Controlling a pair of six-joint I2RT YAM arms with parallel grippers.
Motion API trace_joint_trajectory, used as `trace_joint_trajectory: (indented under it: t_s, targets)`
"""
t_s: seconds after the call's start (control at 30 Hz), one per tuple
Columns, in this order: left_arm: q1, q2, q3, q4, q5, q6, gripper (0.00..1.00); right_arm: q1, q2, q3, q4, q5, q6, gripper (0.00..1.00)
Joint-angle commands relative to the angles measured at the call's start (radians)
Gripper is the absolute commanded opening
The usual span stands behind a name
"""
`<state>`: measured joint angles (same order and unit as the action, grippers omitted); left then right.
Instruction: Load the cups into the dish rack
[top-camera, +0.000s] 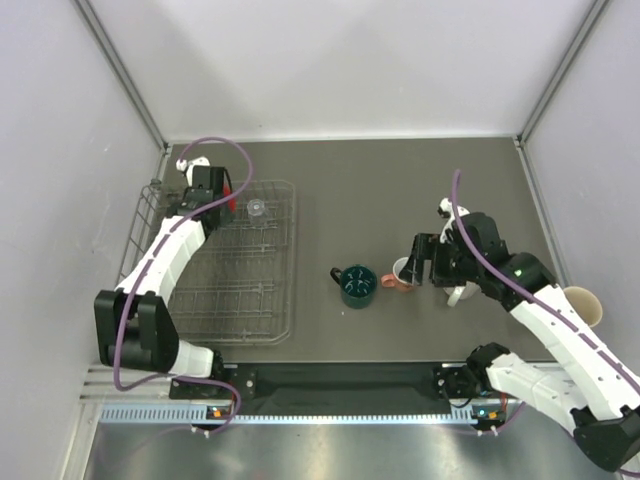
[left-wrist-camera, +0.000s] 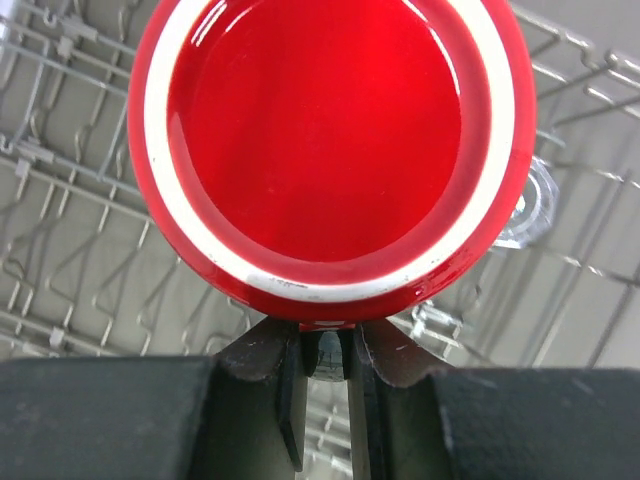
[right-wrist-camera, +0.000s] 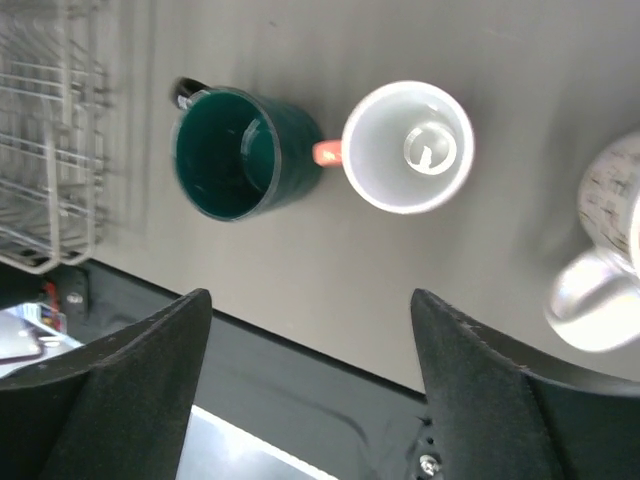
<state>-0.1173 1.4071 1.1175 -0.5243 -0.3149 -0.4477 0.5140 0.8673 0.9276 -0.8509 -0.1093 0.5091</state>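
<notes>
My left gripper (left-wrist-camera: 325, 345) is shut on the handle of a red mug (left-wrist-camera: 325, 140), held bottom toward the camera over the dish rack (left-wrist-camera: 80, 250). From above, this red mug (top-camera: 229, 196) hangs over the back middle part of the wire rack (top-camera: 283, 300). A tiny clear glass (top-camera: 258, 208) lies in the rack beside it. My right gripper (top-camera: 420, 262) hovers open above a small pink mug (right-wrist-camera: 408, 147) with a white inside. A dark green mug (right-wrist-camera: 235, 150) stands just left of the pink one. Nothing is between the right gripper (right-wrist-camera: 310, 300) fingers.
A white speckled mug (right-wrist-camera: 610, 250) stands right of the pink mug, partly under my right arm (top-camera: 540, 310). A tan cup (top-camera: 583, 305) sits near the table's right edge. Grey walls enclose the table on three sides.
</notes>
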Motion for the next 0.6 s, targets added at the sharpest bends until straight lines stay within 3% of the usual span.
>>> trace_joint_trajectory:
  t_s: [0.0, 0.27, 0.5, 0.57]
  targets:
    - [0.005, 0.026, 0.048, 0.170, -0.069, 0.043, 0.00, 0.000, -0.028, 0.022, -0.074, 0.049, -0.027, 0.82]
    - [0.007, 0.154, 0.045, 0.202, -0.092, 0.046, 0.00, 0.000, -0.010, 0.140, -0.267, 0.040, -0.035, 1.00]
    - [0.013, 0.178, -0.008, 0.283, -0.059, 0.052, 0.00, -0.002, -0.051, 0.114, -0.237, -0.231, -0.125, 1.00]
    - [0.015, 0.179, -0.039, 0.332, -0.035, 0.060, 0.00, -0.003, -0.022, 0.115, -0.280, -0.215, -0.132, 1.00]
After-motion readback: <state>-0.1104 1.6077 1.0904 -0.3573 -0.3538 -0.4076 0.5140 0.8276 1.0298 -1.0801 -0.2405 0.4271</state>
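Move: The left hand already holds the red cup mouth-down by its handle; its spot in the dish rack lies about 7 cm ahead, 2 cm left and 9 cm below. The clear glass stands roughly 4 cm ahead and 7 cm right, also 9 cm below. From the right hand, the small white cup is about 5 cm ahead, 2 cm right and 15 below; at that height the green cup is 1 cm ahead and 8 left, the big mug 4 ahead and 14 right. The left hand keeps its pinch on the red cup's handle and lowers it some 6 cm into the far part of the rack, to the left of the clear glass, easing about 3 cm forward with barely any tilt and slowing near the end. Empty, the right hand backs off about 5 cm from the small white cup and the green cup towards its own base, drifting right and then partly back left while rising slightly, as it turns a little counter-clockwise and spreads its fingers fully. ##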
